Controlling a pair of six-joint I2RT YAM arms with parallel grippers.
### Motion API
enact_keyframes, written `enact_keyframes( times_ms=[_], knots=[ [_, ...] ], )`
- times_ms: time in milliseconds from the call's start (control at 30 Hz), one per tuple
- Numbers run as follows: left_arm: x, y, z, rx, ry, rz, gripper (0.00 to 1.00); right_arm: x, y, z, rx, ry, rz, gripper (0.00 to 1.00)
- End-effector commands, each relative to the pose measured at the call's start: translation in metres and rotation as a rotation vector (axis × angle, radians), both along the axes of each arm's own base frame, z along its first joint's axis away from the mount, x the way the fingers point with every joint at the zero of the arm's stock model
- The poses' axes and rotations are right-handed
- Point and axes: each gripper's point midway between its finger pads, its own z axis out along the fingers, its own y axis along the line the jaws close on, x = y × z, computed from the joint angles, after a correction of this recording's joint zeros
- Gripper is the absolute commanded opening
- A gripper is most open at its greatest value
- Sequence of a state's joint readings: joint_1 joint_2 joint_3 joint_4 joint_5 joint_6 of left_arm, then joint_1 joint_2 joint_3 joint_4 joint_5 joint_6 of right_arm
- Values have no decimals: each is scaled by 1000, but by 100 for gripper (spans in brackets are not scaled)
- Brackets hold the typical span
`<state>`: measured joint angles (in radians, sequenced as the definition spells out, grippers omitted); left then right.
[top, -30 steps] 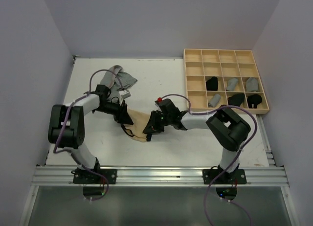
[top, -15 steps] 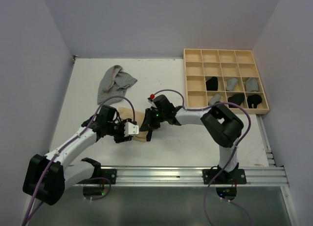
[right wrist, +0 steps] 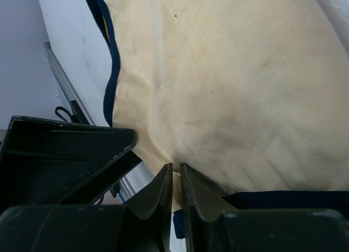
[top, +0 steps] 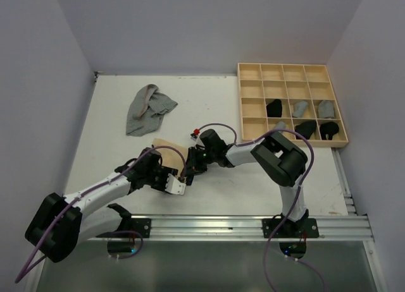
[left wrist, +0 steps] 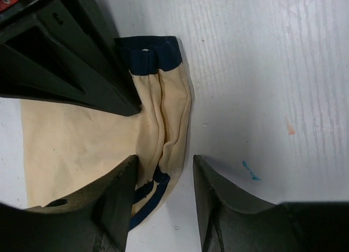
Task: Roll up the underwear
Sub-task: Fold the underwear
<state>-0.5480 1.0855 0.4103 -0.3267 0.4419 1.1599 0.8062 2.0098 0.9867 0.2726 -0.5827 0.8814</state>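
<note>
The tan-beige underwear with dark trim lies flat on the white table between both arms. My right gripper is shut on a pinch of its near edge; the wrist view shows the cloth squeezed between the closed fingertips. My left gripper comes in from the near left and stands open. In its wrist view the jaws straddle the bunched, folded edge of the tan underwear, which touches the left finger. A light grey underwear lies crumpled at the back left.
A pale wooden grid tray sits at the back right with several rolled black and grey garments, such as one black roll, in its cells. The metal rail runs along the near table edge.
My left arm has swung from the left side of the tan underwear down to its near left, with its jaws now around the folded edge. The right gripper has stayed nearly in place, still pinching the cloth.
</note>
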Motion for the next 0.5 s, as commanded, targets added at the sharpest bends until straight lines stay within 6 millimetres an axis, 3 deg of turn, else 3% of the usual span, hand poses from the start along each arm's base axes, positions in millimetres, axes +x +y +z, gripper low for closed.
enact_keyframes(
  times_ms=[0,267,300,400,467],
  knots=[
    [1,0,-6,36,-67,-73,48,-12,-21,-45,-136,44,-16,17],
    [-8,10,-22,83,-58,-82,40,-15,-22,-43,-128,49,-11,16],
    [-9,9,-24,83,-53,-81,28,-17,-21,-41,-118,52,-2,16],
    [-7,5,-20,72,-43,-73,8,-19,-23,-31,-108,34,6,15],
    [-14,6,-19,78,0,-86,0,-13,-20,-6,-70,-19,5,16]
  ],
)
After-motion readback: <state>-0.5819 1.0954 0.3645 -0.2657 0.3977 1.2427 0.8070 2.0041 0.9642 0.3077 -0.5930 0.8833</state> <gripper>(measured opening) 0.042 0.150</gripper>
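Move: The folded near edge of the underwear runs between the left hand's parted fingertips, roughly 1 cm below the hand and 1 cm to its right. The near end of the navy waistband lies about 6 cm to the left hand's right, level with it, and the underwear's flat body is centred some 7 cm ahead and 2 cm left. From the right hand, that edge is about 3 cm back and 4 cm left, 1 cm below. The left hand sinks about 1 cm over the folded near edge, hardly shifting sideways and turning only some 5 degrees, while its fingers, about half open, close nearly shut and pinch the layers together, cloth first caught between the tips here. Just ahead and to the right, the right hand stays put low against the underwear beside the waistband, its nearly shut fingers keeping their hold of the fabric. ##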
